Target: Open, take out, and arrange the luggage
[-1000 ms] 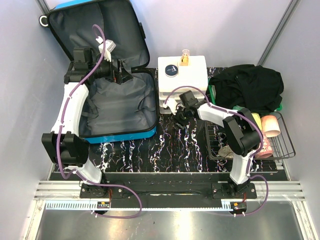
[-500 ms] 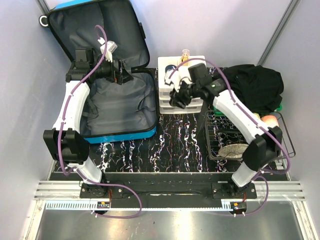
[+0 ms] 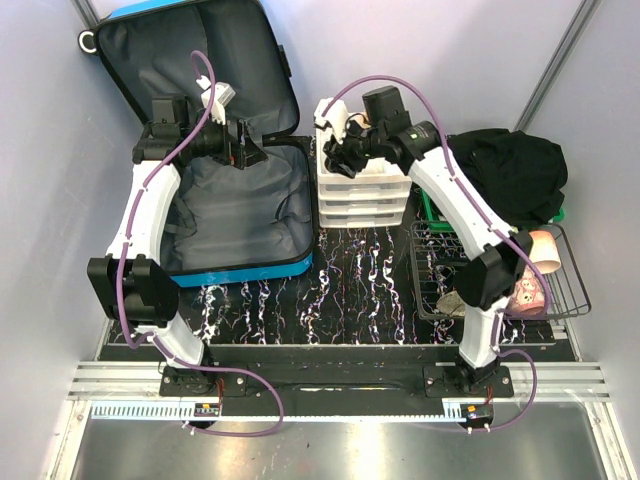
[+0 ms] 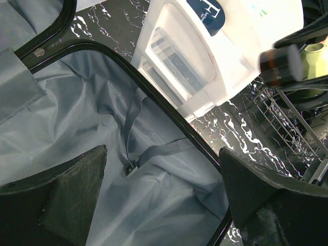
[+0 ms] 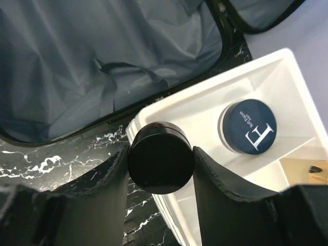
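The luggage (image 3: 230, 215) lies open at the left of the table, its blue shell showing along the front edge and its lid propped up behind. Grey lining and a strap show inside (image 4: 102, 118) (image 5: 77, 61). My left gripper (image 3: 245, 150) hangs over the inside of the case, its jaws (image 4: 161, 169) wide open with only lining between them. My right gripper (image 3: 335, 150) (image 5: 160, 151) is shut on a round black jar (image 5: 161, 166). It holds the jar above the near left corner of the white drawer organiser (image 5: 215, 169).
A dark blue-lidded jar (image 5: 247, 125) sits on top of the organiser (image 3: 365, 195). A black garment (image 3: 500, 170) lies at the back right over a green tray (image 3: 430, 205). A wire basket (image 3: 560, 290) with a pink cup (image 3: 543, 250) stands at the right.
My right arm has swung up and back, from the table in front of the organiser to above its top left corner. The left arm has stayed where it was.
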Robot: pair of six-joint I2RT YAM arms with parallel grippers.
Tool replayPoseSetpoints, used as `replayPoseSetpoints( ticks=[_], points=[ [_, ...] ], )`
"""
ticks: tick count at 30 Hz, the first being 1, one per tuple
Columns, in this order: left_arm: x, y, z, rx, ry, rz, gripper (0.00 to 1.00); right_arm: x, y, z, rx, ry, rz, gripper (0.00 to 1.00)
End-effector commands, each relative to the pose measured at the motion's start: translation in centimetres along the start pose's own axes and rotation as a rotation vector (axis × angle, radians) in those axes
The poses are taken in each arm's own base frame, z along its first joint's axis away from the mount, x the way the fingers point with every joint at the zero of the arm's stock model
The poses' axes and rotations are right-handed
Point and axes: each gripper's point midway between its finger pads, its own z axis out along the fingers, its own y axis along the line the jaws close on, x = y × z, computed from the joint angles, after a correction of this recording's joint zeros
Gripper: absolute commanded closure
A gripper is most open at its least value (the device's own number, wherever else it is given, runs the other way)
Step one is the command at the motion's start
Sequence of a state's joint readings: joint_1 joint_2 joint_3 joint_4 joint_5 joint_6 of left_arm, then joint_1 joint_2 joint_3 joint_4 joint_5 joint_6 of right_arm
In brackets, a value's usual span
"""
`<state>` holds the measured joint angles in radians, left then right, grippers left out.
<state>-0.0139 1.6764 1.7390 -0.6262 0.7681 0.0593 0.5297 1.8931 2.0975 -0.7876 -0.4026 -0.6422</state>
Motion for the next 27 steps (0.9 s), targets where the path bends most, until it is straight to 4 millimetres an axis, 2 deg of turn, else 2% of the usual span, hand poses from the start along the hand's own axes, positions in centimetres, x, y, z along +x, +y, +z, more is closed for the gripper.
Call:
replayPoseSetpoints(
  ticks=[1,5,6,8,16,27],
  points=[
    [-2.1,-0.7,-0.5,0.02,-0.06,0.067,0.06,0.5,-1.3,0.6,0.032,0.051,-0.028,0.68],
    [-1.7,-0.6,-0.6,0.019,-0.054,0.064,0.06,0.7,-2.2,1.1,0.041,0.074,-0.023,0.68],
    [-1.5,-0.7,-0.6,0.019,-0.052,0.065,0.06,1.4,-2.2,2.0,0.029,0.091,-0.006,0.68],
    [-0.9,-0.6,-0.6,0.018,-0.043,0.061,0.06,1.1,-2.4,1.8,0.026,0.092,0.003,0.68],
    [0.0,-0.5,-0.6,0.02,-0.028,0.048,0.06,2.7,-2.6,3.2,0.01,0.131,0.046,0.67],
    [0.4,-0.2,-0.5,0.019,-0.018,0.038,0.06,3.3,-2.7,3.5,0.017,0.152,0.076,0.47]
  ],
)
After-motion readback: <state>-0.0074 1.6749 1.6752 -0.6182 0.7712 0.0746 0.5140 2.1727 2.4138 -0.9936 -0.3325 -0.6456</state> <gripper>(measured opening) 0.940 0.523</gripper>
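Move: In the right hand's grip is a small dark jar, bound for the free near-left corner of the white drawer unit's open top tray, about 5 cm ahead of that hand and some 10 cm below it. From the hand, the blue jar stands roughly 12 cm ahead, 1 cm left, and the amber bottle 16 cm ahead, 6 cm right, both about as low. That corner lies some 22 cm right of the left hand, 4 cm ahead and 10 cm below. Dipping down and forward into the space over the tray's near-left corner, the right hand lowers the dark jar about 5 cm while carrying it some 4 cm outwards, towards the blue jar. The descent pauses midway, then goes on as the wrist tips down roughly 10 degrees; the fingers keep their hold. The left hand, open and empty, sinks about 2 cm over the luggage. ##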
